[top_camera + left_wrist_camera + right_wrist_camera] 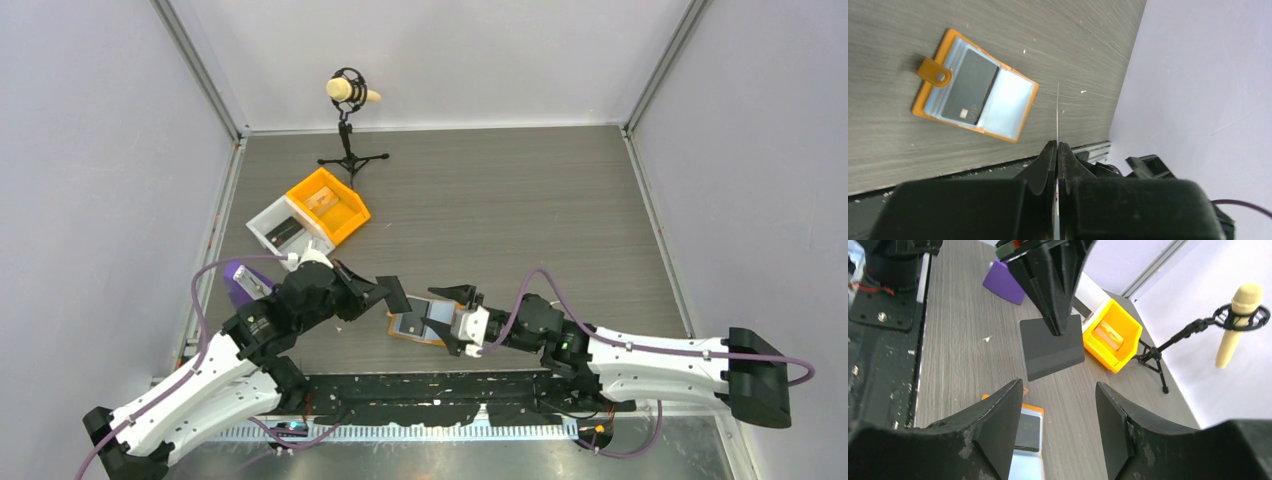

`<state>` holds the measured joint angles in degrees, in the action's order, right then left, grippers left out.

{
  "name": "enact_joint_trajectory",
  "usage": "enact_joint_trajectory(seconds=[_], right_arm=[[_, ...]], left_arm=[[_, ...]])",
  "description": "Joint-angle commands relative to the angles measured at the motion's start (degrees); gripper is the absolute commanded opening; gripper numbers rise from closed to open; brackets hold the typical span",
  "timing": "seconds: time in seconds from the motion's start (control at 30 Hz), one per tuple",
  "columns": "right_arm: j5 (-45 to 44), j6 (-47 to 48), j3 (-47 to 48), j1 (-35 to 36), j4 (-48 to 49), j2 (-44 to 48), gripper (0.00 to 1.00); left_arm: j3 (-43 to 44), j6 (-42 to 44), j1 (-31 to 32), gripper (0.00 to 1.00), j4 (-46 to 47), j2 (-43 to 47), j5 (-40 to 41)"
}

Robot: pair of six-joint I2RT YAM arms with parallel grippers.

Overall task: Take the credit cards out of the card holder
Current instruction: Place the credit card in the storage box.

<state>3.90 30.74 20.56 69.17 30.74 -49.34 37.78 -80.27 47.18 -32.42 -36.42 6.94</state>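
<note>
The card holder (418, 326) lies open on the table, orange-rimmed with light blue-grey panels, just in front of the arm bases. One dark credit card (970, 88) sits in its pocket, also partly seen in the right wrist view as a dark card (1028, 433). My left gripper (383, 290) is shut on another dark credit card (1051, 347) and holds it in the air left of the holder; in the left wrist view this card (1057, 111) shows edge-on as a thin line. My right gripper (1058, 410) stands open over the holder's right side with nothing between its fingers.
An orange bin (328, 204) and a white bin (283, 231) stand at the back left. A purple block (242, 283) lies by the left arm. A microphone on a tripod (351, 93) stands at the far edge. Walls enclose the table on three sides.
</note>
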Motion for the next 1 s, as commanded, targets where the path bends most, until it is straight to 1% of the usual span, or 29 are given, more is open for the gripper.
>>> enact_joint_trajectory(seconds=[0.0, 0.17, 0.33, 0.43, 0.6, 0.67, 0.7, 0.73, 0.77, 0.8, 0.83, 0.9, 0.93, 0.97], right_arm=[[-2.47, 13.80, 2.46, 3.03, 2.50, -3.51, 0.63], [-9.47, 18.50, 4.92, 7.38, 0.30, -6.81, 0.62], [-11.35, 20.32, 6.36, 8.94, 0.79, -9.42, 0.61], [-11.48, 21.37, 7.00, 9.36, 0.62, -11.71, 0.59], [-12.56, 21.50, 7.45, 9.90, 2.74, -14.83, 0.53], [-14.20, 21.38, 7.25, 10.07, 4.72, -15.85, 0.47], [-14.85, 21.05, 6.87, 10.17, 5.67, -16.08, 0.39], [-16.04, 20.68, 6.61, 10.18, 7.50, -16.43, 0.34], [-16.80, 20.50, 6.08, 10.20, 8.37, -16.46, 0.23], [-16.86, 20.06, 5.77, 10.20, 9.86, -16.37, 0.18], [-16.63, 19.80, 5.14, 10.20, 10.44, -16.17, 0.11], [-16.49, 18.41, 4.47, 10.20, 11.18, -15.63, 0.06], [-16.66, 16.42, 4.48, 10.20, 10.85, -15.37, 0.06], [-17.24, 15.12, 4.64, 10.20, 10.31, -15.23, 0.05]], left_arm=[[-1.25, -8.92, 0.11, 0.00, 1.40, 1.17, -1.31], [-3.33, -12.30, 0.11, 0.00, 2.31, 2.04, -1.29], [-5.25, -13.91, 0.11, 0.00, 5.45, 1.65, -3.60], [-5.52, -13.99, 0.11, 0.00, 5.81, 1.05, -4.33], [-6.54, -15.11, 0.11, 0.00, 7.19, 1.24, -5.68], [-6.90, -15.18, 0.11, 0.00, 7.48, 1.68, -5.10], [-7.00, -15.26, 0.11, 0.00, 7.43, 1.73, -4.94], [-7.07, -15.31, 0.11, 0.00, 7.46, 1.81, -4.88], [-7.02, -15.27, 0.11, 0.00, 7.52, 1.92, -4.88], [-7.00, -15.22, 0.11, 0.00, 7.55, 2.02, -4.88], [-7.07, -15.08, 0.11, 0.00, 7.67, 2.05, -4.85], [-7.18, -14.50, 0.11, 0.00, 7.85, 2.15, -4.35], [-7.40, -13.42, 0.11, 0.05, 8.60, 2.41, -3.52], [-7.94, -10.85, 0.11, 0.14, 10.45, 2.78, -2.28]])
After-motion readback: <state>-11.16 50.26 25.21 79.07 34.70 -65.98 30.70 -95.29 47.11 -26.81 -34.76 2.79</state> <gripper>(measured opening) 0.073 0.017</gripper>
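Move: The dark credit card, already pinched in the left gripper, has its middle about 7 cm to the right gripper's left, 2 cm ahead of it and some 2 cm lower; the opened card holder lies on the table about 20 cm below the right gripper, 3 cm ahead and 2 cm left. From the left gripper, the right gripper's open fingers are about 9 cm to the right and 3 cm back, and the card holder about 7 cm right, level fore-and-aft, some 19 cm down. Keep the left gripper shut on the card, sinking it about 2 cm and easing it slightly right while its tips tilt down some 10 degrees. Bring the right gripper left and down, about 3.5 cm each way, rolling it and dipping its fingertips roughly 15 degrees, then close its wide-open fingers on the card's free end. ##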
